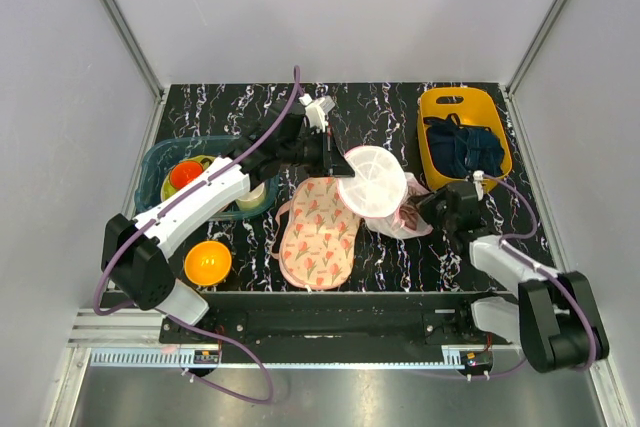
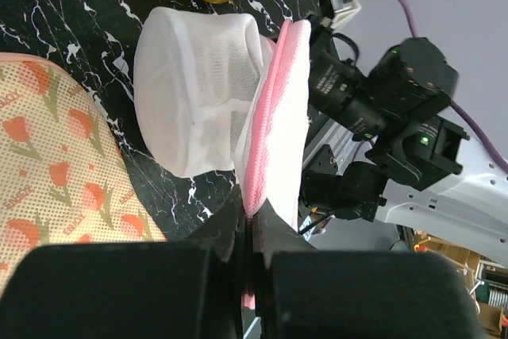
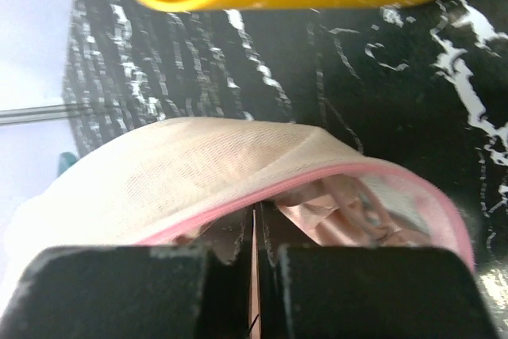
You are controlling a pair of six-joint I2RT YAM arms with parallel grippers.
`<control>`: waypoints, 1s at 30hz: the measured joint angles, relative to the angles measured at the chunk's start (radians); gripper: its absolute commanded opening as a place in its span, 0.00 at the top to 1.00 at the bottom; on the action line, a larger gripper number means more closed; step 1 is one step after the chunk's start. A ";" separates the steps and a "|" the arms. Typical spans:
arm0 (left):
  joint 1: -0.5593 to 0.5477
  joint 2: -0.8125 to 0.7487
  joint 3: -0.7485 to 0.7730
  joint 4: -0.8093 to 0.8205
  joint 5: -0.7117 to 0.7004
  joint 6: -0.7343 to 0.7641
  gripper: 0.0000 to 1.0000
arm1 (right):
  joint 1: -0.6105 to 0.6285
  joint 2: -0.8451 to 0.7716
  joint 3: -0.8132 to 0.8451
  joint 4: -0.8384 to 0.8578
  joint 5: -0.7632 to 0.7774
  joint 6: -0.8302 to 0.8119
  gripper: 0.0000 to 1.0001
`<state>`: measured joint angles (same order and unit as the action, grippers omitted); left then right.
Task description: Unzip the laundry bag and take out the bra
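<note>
The laundry bag (image 1: 372, 179), white mesh with pink zipper trim, lies mid-table with its round top half tipped up and open. My left gripper (image 1: 335, 162) is shut on the pink trim, which the left wrist view shows pinched between the jaws (image 2: 252, 210), with the white mesh (image 2: 198, 93) beyond. My right gripper (image 1: 430, 209) is at the bag's lower half. In the right wrist view its jaws (image 3: 255, 224) reach under the pink rim (image 3: 238, 204) and are shut on a thin pale pink sheet. The bra (image 3: 341, 212) shows crumpled inside the opening.
A floral peach pad (image 1: 318, 232) lies left of the bag. A yellow basket (image 1: 440, 107) holding a dark navy garment (image 1: 465, 147) stands at the back right. A teal bin (image 1: 160, 162) with bowls and an orange bowl (image 1: 207, 262) are on the left.
</note>
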<state>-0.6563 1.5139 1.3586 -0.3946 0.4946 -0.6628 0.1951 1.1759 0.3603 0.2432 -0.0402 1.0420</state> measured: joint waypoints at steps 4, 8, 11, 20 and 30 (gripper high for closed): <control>0.000 0.000 0.000 0.000 -0.001 0.002 1.00 | 0.000 -0.142 0.017 -0.054 0.007 -0.035 1.00; 0.000 0.000 0.000 0.000 -0.005 0.004 1.00 | 0.001 -0.342 0.114 -0.212 0.007 -0.109 1.00; 0.002 0.000 0.000 -0.003 -0.015 0.000 1.00 | 0.001 -0.463 0.204 -0.332 0.001 -0.164 1.00; 0.010 0.000 0.000 -0.002 -0.057 -0.040 1.00 | 0.001 -0.586 0.396 -0.620 -0.084 -0.256 1.00; 0.011 0.000 0.000 0.013 -0.066 -0.095 1.00 | 0.001 -0.532 0.356 -0.669 -0.235 -0.274 1.00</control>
<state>-0.6456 1.5139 1.3586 -0.3820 0.4282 -0.7574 0.1963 0.6437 0.7166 -0.4255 -0.2756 0.7685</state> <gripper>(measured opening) 0.013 0.012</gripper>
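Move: The bra is already pinched in the right fingers, its bulk about 3 cm below and 1 cm ahead of them. The bag's body lies around it, centred some 6 cm left, level fore and aft, 2 cm lower. The yellow box is about 15 cm ahead and 10 cm right, 2 cm lower; the lid is some 13 cm left, 4 cm back and 12 cm higher. From the left hand the bra is roughly 19 cm right, 3 cm ahead and 19 cm below. The bra, kept pinched in the shut right fingers, is hauled up out of the bag's mouth: about 21 cm up and 7 cm back, the fingers tipping up by some 25 degrees. Near the top the hand veers a little left, turns counter-clockwise and sinks about 4 cm. The left hand keeps its pinch on the lid's rim, easing slightly forward. ##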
